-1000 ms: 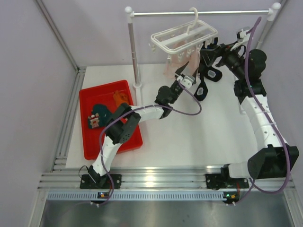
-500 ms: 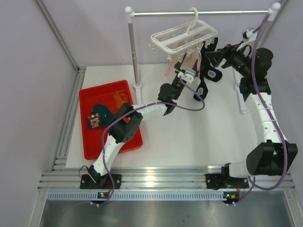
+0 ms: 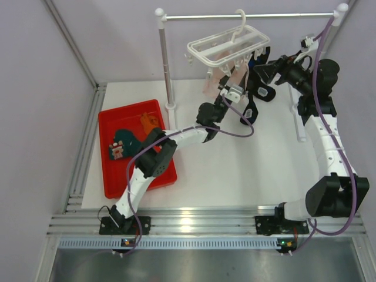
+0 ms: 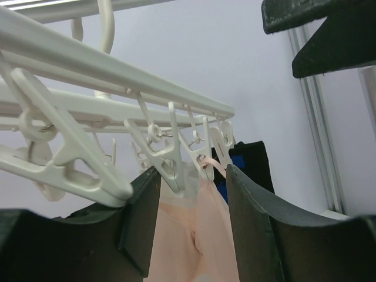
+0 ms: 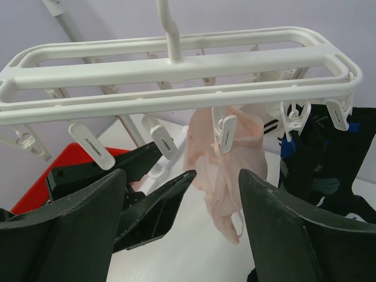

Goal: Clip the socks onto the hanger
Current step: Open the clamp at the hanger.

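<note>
The white hanger [image 3: 228, 46] hangs by its hook from the rail, its clips [image 5: 93, 154] dangling. My left gripper [image 3: 231, 83] is raised just under it, open. Its fingers [image 4: 140, 218] flank a pale pink sock [image 4: 188, 235] and the foot of one clip [image 4: 165, 162]. My right gripper [image 3: 262, 69] is open at the hanger's right end, facing the pink pair [image 5: 226, 154] and the left gripper's finger [image 5: 147, 211]. An orange sock [image 3: 149, 121] and a teal sock [image 3: 120, 141] lie in the red tray [image 3: 138, 176].
Longer black socks [image 3: 258, 89] hang from the hanger's right clips [image 5: 323, 153]. The metal rail [image 3: 247, 16] rests on a post [image 3: 166, 64] beside the tray and another at the right. Grey walls close in the table at the back and sides.
My left gripper rose up under the hanger's clips and its jaws narrowed a little. My right gripper shifted slightly right, then held still.
</note>
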Controlling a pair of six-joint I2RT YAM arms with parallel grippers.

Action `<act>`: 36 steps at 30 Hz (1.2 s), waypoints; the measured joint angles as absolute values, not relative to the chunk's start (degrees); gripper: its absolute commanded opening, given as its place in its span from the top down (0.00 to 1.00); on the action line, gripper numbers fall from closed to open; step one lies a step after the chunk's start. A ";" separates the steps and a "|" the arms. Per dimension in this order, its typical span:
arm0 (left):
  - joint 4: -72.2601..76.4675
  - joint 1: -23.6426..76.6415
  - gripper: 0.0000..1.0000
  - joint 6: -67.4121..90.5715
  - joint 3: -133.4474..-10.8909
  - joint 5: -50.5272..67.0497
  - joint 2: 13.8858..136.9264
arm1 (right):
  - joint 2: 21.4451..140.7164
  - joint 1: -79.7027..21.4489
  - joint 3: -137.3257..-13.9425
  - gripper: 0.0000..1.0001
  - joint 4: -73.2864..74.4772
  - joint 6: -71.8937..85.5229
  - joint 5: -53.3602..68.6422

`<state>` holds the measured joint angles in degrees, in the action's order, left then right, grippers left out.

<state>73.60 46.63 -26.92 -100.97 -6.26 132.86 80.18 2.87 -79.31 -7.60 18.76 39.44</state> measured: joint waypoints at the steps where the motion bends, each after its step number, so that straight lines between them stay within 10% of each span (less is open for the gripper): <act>1: 73.63 46.63 0.46 -26.89 -101.54 -6.26 133.03 | 80.23 2.87 -79.31 0.23 -7.60 18.76 39.57; 18: 73.76 45.67 0.50 -25.34 -108.33 -6.48 136.49 | 80.40 2.92 -79.42 0.24 -7.53 19.20 40.60; 27: 73.78 44.60 0.81 -24.25 -108.86 -6.42 136.46 | 81.23 3.25 -79.83 0.24 -7.62 19.62 40.73; 36: 71.70 42.74 0.91 -18.00 -101.49 -0.56 131.57 | 82.35 3.95 -81.58 0.23 -8.12 19.90 43.86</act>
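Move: The empty clip I go for hangs on the hanger's near edge, about 2 cm ahead of my left fingertips, 1 cm to their left and 2 cm higher. On that edge, another empty clip is some 5 cm left of my left hand, level with it in reach; the pink garment hangs 5 cm ahead and 3 cm right, the black socks about 7 cm ahead and 8 cm right. From my right hand the empty clip lies roughly 12 cm left, 6 cm ahead and slightly lower. I raise my left hand about 2 cm beneath the hanger's near edge, then ease it some 2 cm forward and 1 cm left until the empty clip stands between the fingers. There I close them from half open to about a quarter and squeeze the clip firmly; still gripping, I sink about 1 cm and turn the hand a few degrees clockwise. ##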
